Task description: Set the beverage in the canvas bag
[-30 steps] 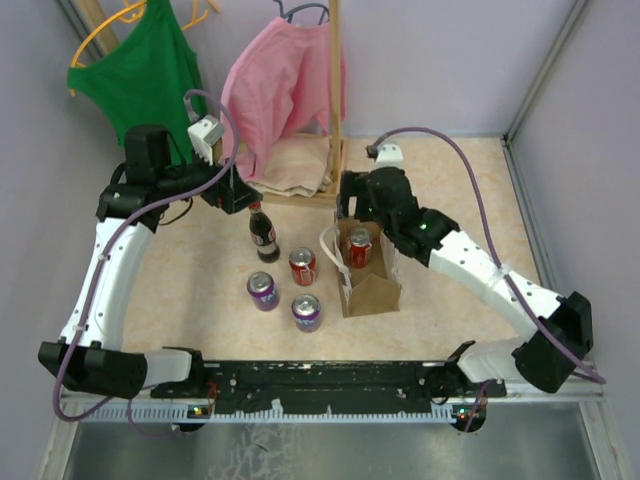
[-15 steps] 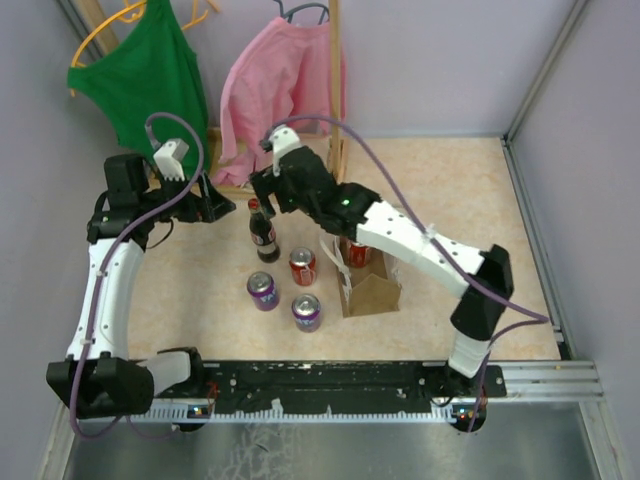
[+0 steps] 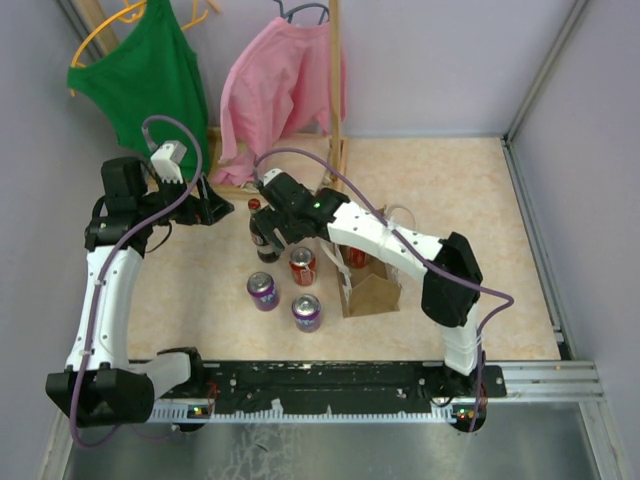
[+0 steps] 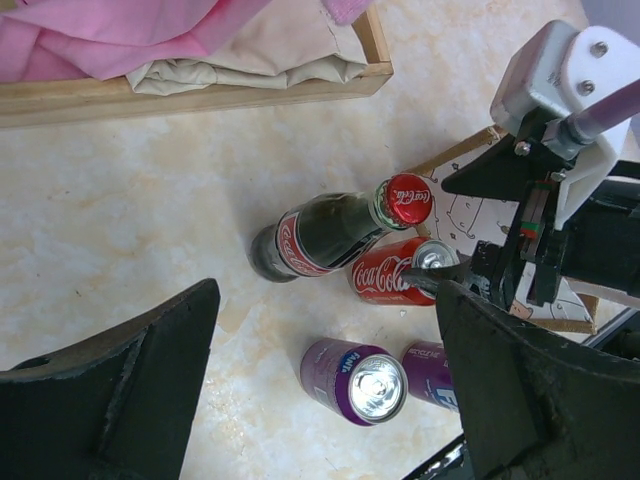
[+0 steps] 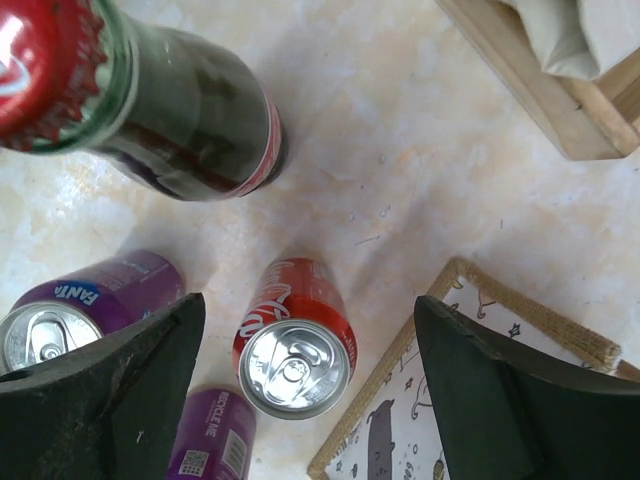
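Observation:
A red cola can (image 5: 295,345) stands directly below my right gripper (image 5: 310,310), which is open and hovers above it without touching. A glass cola bottle (image 3: 264,238) stands just behind that can, and two purple cans (image 3: 263,291) (image 3: 306,312) stand in front. To the right is the canvas bag (image 3: 375,290), holding another red can (image 3: 357,256). My left gripper (image 3: 213,205) is open and empty, up to the left of the bottle. In the left wrist view the bottle (image 4: 320,232) and a purple can (image 4: 355,378) lie beneath the open left gripper (image 4: 326,300).
A wooden rack base (image 3: 290,190) with a beige cushion sits behind the bottle, under a pink garment (image 3: 275,95) and a green top (image 3: 145,80). The right arm (image 3: 400,240) stretches across above the bag. Walls close in the floor at the back and right.
My right arm swung left from above the bag to above the red can and bottle. The left gripper drew back to the left, away from the bottle.

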`<state>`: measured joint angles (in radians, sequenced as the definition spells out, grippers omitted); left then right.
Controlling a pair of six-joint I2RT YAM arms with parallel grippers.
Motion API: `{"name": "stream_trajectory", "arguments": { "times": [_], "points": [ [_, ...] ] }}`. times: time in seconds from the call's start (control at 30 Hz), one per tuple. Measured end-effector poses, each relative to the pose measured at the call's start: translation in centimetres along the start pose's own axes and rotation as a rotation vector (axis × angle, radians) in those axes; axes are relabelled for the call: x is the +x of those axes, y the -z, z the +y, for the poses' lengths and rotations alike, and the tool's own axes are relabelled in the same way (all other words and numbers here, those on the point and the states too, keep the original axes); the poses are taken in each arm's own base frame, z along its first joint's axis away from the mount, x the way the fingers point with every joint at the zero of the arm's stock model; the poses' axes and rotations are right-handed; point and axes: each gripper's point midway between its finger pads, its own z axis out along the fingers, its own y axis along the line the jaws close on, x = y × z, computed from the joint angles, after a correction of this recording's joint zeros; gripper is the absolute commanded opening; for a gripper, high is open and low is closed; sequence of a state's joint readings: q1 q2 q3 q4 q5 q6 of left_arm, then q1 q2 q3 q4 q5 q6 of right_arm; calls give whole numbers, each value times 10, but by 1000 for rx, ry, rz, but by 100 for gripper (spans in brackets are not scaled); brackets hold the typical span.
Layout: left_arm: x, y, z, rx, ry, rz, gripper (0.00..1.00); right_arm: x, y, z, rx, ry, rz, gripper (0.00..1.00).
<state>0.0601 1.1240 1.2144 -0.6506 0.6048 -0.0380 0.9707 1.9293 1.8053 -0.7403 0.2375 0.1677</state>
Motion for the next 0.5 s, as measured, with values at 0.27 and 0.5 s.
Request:
{"name": "stream_trajectory", "arguments": {
  "times": [0.27, 0.5],
  "points": [
    [2, -3, 2, 0, 7, 10, 94, 30, -8, 7, -23, -21, 90, 86],
    [2, -4, 3, 0, 10, 13, 94, 71, -19, 7, -20, -21, 200, 86]
  ]
}}
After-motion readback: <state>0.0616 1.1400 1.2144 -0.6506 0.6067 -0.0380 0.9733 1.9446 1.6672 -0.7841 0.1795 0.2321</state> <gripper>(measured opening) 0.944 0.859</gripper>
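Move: The red Coke can standing on the table is the right hand's target: its middle lies about 3 cm back, 3 cm to the right and some 12 cm below. The Coke bottle stands about 5 cm left and 2 cm ahead of the hand. One purple can is roughly 8 cm back and 5 cm left, the other 13 cm back and 3 cm right; the bag is about 18 cm right and 2 cm back. From the left hand, the Coke can lies some 15 cm right, 4 cm back and 23 cm down. The Coke can is approached from above by the right hand, which sinks about 6 cm, speeding up as it goes, while drawing back some 3 cm and right about 2 cm, away from the bottle. The wrist tips the fingers about 10 degrees steeper; they stay wide open and come down about level with the can's lid, one to each side, with no contact to be seen. ##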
